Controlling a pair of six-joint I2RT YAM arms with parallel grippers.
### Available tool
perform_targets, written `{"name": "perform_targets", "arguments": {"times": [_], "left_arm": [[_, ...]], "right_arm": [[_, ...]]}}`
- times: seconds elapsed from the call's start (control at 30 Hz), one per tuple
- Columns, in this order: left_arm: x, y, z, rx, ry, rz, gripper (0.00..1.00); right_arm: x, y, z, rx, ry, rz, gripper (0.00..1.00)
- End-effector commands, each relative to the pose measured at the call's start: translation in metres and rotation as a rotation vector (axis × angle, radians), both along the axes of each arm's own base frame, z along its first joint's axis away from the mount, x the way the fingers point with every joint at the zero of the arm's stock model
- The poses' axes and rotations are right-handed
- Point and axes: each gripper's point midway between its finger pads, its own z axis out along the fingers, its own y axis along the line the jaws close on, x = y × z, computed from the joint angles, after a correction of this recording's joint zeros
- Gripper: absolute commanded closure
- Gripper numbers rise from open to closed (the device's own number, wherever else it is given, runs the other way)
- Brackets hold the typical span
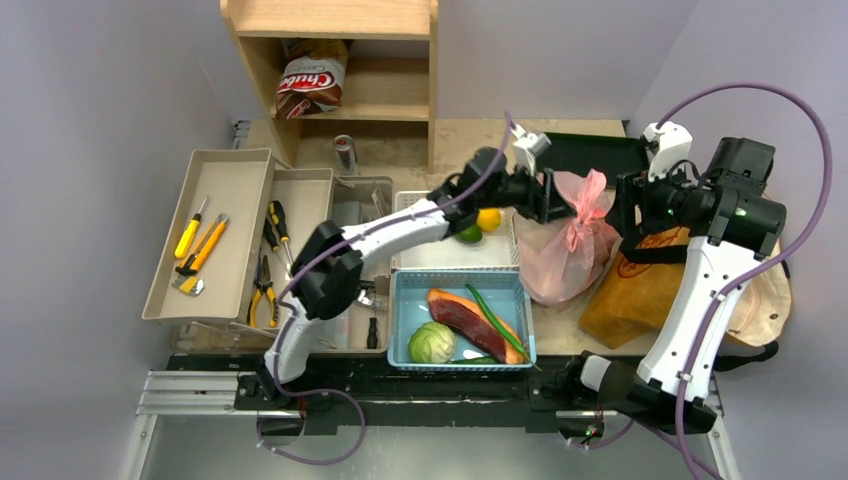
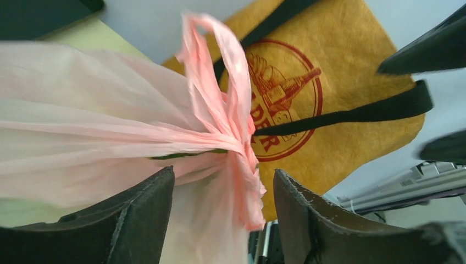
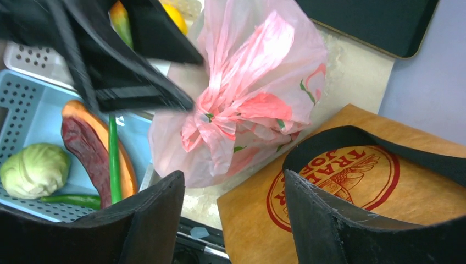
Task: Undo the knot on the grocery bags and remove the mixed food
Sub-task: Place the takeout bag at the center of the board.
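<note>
The pink plastic bag (image 1: 560,262) sits on the table, tied at the top in a knot (image 2: 242,144), also seen from the right wrist as the knot (image 3: 211,116). Its handle ends stick up above it. My left gripper (image 2: 224,181) is open right at the knot, and a loose pink handle tail hangs between the fingers (image 2: 143,214) without being pinched. My right gripper (image 3: 233,181) is open and empty, hovering over the gap between the pink bag (image 3: 247,82) and the brown Trader Joe's paper bag (image 3: 340,192). That paper bag (image 1: 640,285) lies flat with its black straps showing. The food inside the bags is hidden.
A blue basket (image 1: 410,300) in front of the pink bag holds a red meat slab (image 1: 470,318), a round green cabbage (image 1: 431,343) and long green pods. A white basket (image 1: 450,255) behind it holds a yellow-orange fruit (image 1: 488,218) and a green one. A beige tote (image 1: 768,300) lies at far right, tool trays (image 1: 215,235) at left.
</note>
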Motion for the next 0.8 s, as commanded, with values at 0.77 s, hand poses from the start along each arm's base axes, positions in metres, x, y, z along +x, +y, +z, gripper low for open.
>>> {"name": "perform_targets", "arguments": {"times": [0.77], "left_arm": [[0.062, 0.014, 0.045, 0.165, -1.209, -0.342, 0.34]], "right_arm": [[0.037, 0.009, -0.100, -0.162, 0.046, 0.276, 0.37]]}}
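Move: The knot of the pink takeout bag stands some 5 cm to the right of the left hand, 3 cm back and 4 cm lower; the green tray is about 20 cm ahead of that hand and 10 cm to its right, the lemon 7 cm ahead and 13 cm to its left, both some 20 cm below. From the right hand the knot is 6 cm ahead, 5 cm left and 15 cm below, with the paper bag 12 cm to that hand's right, 2 cm ahead and 26 cm below. Backing off leftward from the knot and swinging up about 10 cm, the left hand rolls some 60 degrees about its own fingers, then comes down again forward and to the right beside the bag's loose pink end, fingers still wide. Meanwhile the right hand sinks about 11 cm towards the knot, turning a little counter-clockwise, and stays open just short of it. ##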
